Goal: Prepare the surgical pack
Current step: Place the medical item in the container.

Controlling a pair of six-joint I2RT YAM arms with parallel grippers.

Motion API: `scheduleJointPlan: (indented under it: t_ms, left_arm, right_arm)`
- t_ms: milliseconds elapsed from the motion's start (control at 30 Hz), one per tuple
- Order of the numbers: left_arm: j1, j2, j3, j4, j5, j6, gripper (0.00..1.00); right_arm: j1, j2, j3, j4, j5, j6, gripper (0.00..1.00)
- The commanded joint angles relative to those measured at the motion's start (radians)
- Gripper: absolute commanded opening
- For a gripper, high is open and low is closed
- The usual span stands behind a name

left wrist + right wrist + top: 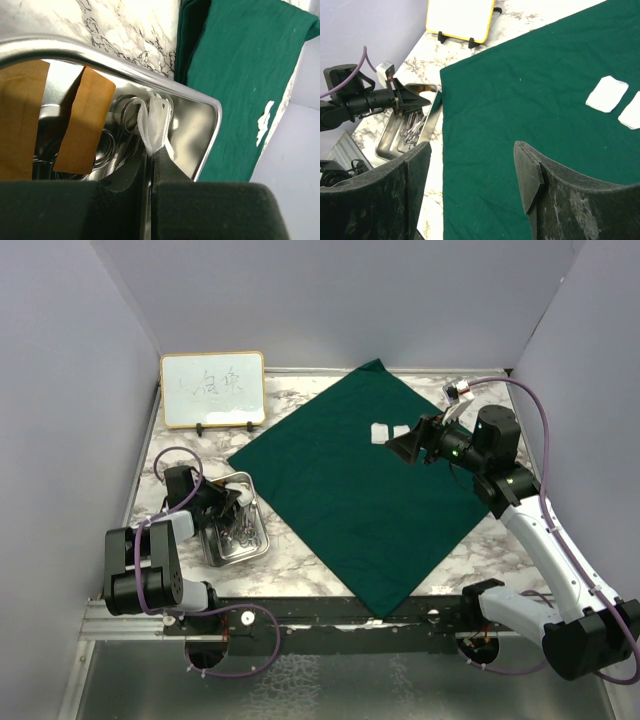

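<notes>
The dark green drape (350,500) lies spread flat as a diamond on the marble table. Two white gauze squares (381,432) (606,93) rest on it near its far right edge. My right gripper (405,447) (470,150) hovers open above the drape beside them, holding nothing. The steel tray (264,530) (150,82) sits left of the drape, with silver instruments (410,132) (127,112) lying in it. My left gripper (238,498) (151,152) is over the tray, shut on a folded white gauze (155,120) that sticks out past its tips.
A yellow-framed whiteboard (213,390) (460,17) stands at the back left. Grey walls enclose the table on the left, back and right. Brown paper-like pieces lie in the tray.
</notes>
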Motion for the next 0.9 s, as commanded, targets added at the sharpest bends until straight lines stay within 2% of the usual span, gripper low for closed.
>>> scheduleJointPlan:
  t_ms: [0, 267, 600, 700, 867]
  left_arm:
    - [0.006, -0.009, 0.032, -0.053, -0.022, 0.046, 0.0]
    - [0.009, -0.018, 0.076, -0.14, -0.022, 0.096, 0.04]
    - [0.011, 0.018, 0.077, -0.141, 0.005, 0.106, 0.08]
    - [0.013, -0.015, 0.073, -0.155, -0.005, 0.107, 0.2]
    - [0.014, -0.06, 0.105, -0.246, -0.027, 0.148, 0.3]
  right_arm:
    - [-0.002, -0.016, -0.003, -0.008, 0.01, 0.004, 0.68]
    - [-0.002, -0.022, -0.005, -0.01, 0.009, 0.008, 0.68]
    - [-0.003, -0.022, -0.001, -0.014, 0.01, 0.008, 0.68]
    - [-0.003, -0.025, -0.003, -0.014, 0.01, 0.008, 0.68]
    - [-0.002, -0.019, -0.006, -0.008, 0.01, 0.006, 0.68]
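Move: The left hand holds the medical item, a white gauze, just off its fingertips (about 1 cm ahead and 1 cm lower), inside the far right part of the container. The container's middle lies some 4 cm back, 2 cm left and 2 cm below. The metal instruments are about 4 cm back and 2 cm down, and the nearer brown strip some 4 cm left, level with the hand. From the right hand, the container is about 36 cm left, 2 cm back and 26 cm down. The left fingers lose their pinch on the gauze, staying nearly shut at first and then parting to about a quarter open, low over the instruments at the container's far right end. The hand stays almost in place, then eases back about 1 cm from the far rim while the wrist tilts and turns some 5 degrees. ##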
